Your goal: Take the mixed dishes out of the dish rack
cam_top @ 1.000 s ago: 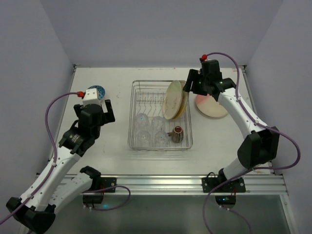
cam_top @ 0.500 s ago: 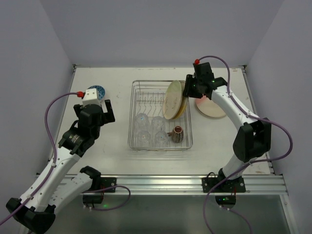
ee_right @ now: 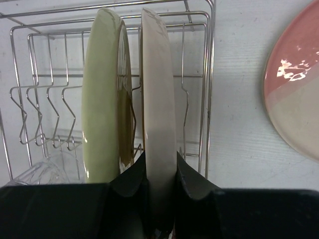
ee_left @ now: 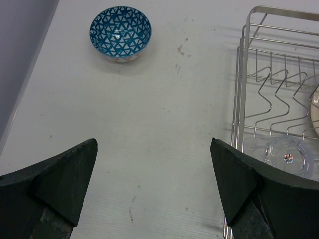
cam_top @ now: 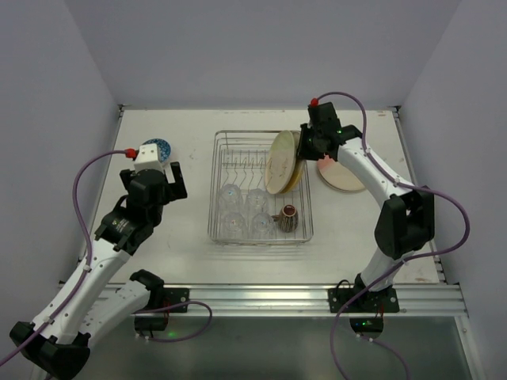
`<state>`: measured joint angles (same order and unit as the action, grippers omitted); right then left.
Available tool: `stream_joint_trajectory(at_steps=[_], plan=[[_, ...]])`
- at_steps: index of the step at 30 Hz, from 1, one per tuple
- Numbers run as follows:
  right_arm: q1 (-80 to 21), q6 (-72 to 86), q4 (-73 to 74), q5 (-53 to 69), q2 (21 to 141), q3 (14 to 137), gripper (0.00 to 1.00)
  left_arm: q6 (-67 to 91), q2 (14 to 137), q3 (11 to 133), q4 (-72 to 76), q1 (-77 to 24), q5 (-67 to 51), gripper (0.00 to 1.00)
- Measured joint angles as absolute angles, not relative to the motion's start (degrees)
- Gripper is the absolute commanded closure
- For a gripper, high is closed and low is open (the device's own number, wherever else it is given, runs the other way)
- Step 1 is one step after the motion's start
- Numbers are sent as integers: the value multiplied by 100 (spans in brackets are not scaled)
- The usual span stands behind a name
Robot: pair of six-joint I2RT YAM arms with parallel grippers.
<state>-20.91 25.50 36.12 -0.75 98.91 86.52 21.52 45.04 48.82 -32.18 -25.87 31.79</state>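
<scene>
The dish rack (cam_top: 261, 186) stands mid-table. Two plates (cam_top: 281, 162) stand on edge at its far right. In the right wrist view they are a pale-green plate (ee_right: 102, 99) and a cream plate (ee_right: 158, 114) to its right. My right gripper (ee_right: 159, 174) is shut on the cream plate's rim, one finger on each face. Several clear glasses (cam_top: 242, 210) and a dark brown mug (cam_top: 287, 218) sit at the rack's near end. The blue-patterned bowl (ee_left: 120, 32) rests on the table at far left. My left gripper (ee_left: 154, 184) hangs open over bare table left of the rack.
A pink-and-cream plate (cam_top: 344, 174) lies flat on the table right of the rack, close to my right arm. The rack's wire wall (ee_left: 240, 99) is just right of my left gripper. Walls enclose the table on three sides.
My right gripper has moved down at the rack and shut on the cream plate's rim. The left arm has not moved.
</scene>
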Motion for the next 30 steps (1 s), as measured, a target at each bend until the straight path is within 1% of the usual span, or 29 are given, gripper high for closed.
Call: stream_joint_trajectory(at_steps=[1,17,30], plan=[[-2095,2571,3614,-119,9891,8661,100,2152,4504,4882,-3218,-2587,3175,0],[-2132,2724,3802,-292,9660,8674,100,2152,4449,4882,-3214,-2587,3168,0],[-2108,2676,4263,-670,9216,9102,100,2152,4425,4882,-3179,-2587,3168,0]])
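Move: The right gripper already pinches the right-hand plate of the two in the rack, near its top. The stack of laid-down plates lies about 15 cm to its right, 4 cm farther out and 15 cm below. The remaining plate stands some 4 cm to the gripper's left, about 1 cm nearer; the brown mug is 16 cm back and 4 cm left. From the left gripper the stack is roughly 52 cm right and 18 cm ahead. Keep the right fingers closed on the plate's rim and, after a brief hold, draw the plate up out of its slot by about 6 cm, easing some 2 cm to the right, away from the remaining plate. Let the wrist turn slightly clockwise and the fingertips tip up about 5 degrees as the plate rises. ##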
